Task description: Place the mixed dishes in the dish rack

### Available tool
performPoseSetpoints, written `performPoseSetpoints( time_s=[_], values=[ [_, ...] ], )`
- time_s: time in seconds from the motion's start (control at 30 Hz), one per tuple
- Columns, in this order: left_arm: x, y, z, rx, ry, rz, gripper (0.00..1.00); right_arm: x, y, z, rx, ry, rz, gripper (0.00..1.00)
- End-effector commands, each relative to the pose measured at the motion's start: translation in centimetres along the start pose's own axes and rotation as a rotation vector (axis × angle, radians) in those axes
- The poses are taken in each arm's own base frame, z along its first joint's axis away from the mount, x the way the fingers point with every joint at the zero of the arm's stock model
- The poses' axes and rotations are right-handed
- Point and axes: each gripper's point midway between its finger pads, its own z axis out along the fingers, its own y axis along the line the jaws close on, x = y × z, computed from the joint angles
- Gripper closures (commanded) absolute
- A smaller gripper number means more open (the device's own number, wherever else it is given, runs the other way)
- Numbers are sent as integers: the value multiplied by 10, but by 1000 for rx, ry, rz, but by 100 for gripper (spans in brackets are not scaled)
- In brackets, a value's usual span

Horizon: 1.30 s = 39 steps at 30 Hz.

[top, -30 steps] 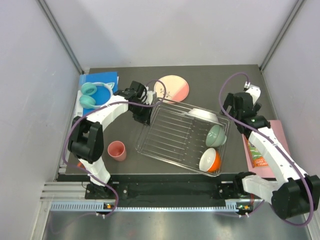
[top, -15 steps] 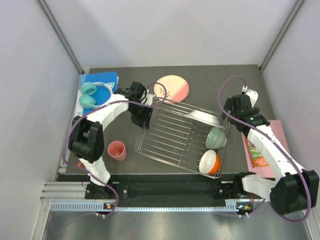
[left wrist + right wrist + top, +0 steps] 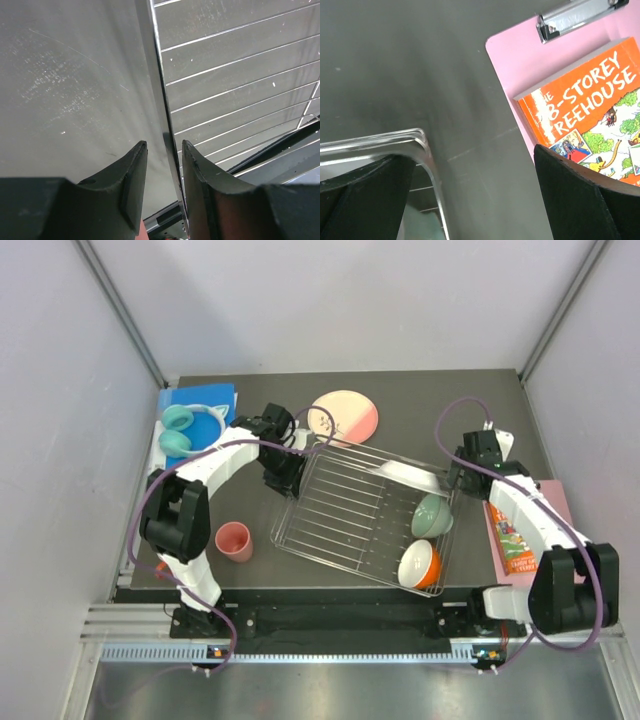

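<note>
The silver wire dish rack (image 3: 345, 510) lies at an angle mid-table. In it are a white plate (image 3: 410, 476), a mint-green bowl (image 3: 432, 516) and an orange bowl (image 3: 420, 564). A pink-and-cream plate (image 3: 346, 415) lies on the table beyond the rack, and a pink cup (image 3: 234, 540) stands to its left. My left gripper (image 3: 289, 476) (image 3: 164, 145) is at the middle of the rack's left side, jaws open and straddling the rim (image 3: 156, 75) with a gap on the left side. My right gripper (image 3: 463, 476) (image 3: 470, 165) is wide open beside the rack's right corner (image 3: 420, 137), holding nothing.
A teal ring-shaped object (image 3: 180, 430) lies on a blue board (image 3: 198, 398) at the back left. A pink clipboard (image 3: 545, 502) (image 3: 520, 55) carrying an orange book (image 3: 515, 540) (image 3: 590, 100) lies at the right edge, close to my right gripper.
The left jaws have parted from the rack's rim. The rack has stayed in place. The right arm has swung in, its gripper now lower beside the rack's right corner.
</note>
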Motion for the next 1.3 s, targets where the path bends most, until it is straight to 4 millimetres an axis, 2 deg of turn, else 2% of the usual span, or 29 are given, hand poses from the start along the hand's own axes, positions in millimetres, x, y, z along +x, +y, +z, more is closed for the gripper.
performPoseSetpoints(
  time_s=[0.0,0.23,0.43,0.6,0.8,1.0,1.27],
  values=[
    [-4,2,-10,-16,-24,36,62,-33,6,5,-10,-46,42,0],
    [16,9,3,-24,32,48,63,-63,28,9,-65,-81,68,0],
    [34,7,9,8,96,59,64,-61,32,17,-66,-64,56,0],
    [45,-6,7,61,136,86,66,-56,35,21,-78,-55,54,0],
    [56,-26,-6,136,172,98,65,-53,38,21,-95,-55,46,0],
    [66,-46,-20,198,201,110,66,-56,49,21,-119,-58,21,1],
    [80,-74,-24,239,237,172,65,-60,65,26,-146,-44,-2,0]
  ],
)
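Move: At the left hand's half-closed fingertips lies the dish rack's left rail, about 1 cm to the right; the rack's near-left corner is some 13 cm back and 4 cm left of that hand, the pink cup 13 cm back and 14 cm left. For the right hand, the rack's far-right corner is roughly 2 cm ahead and 3 cm left, with the white bowl 2 cm ahead and 13 cm left, the green bowl 8 cm back and 8 cm left. Turning the skewed rack between both hands: the wide-open right hand dips briefly, then pushes its far-right corner about 5 cm forward and a little left, left finger against the inside of the corner. The left hand sinks 2 cm beside the left rail and draws back about 8 cm towards the near-left corner, fingertips swinging some 15 degrees towards the base, half-open fingers still astride the rail. ##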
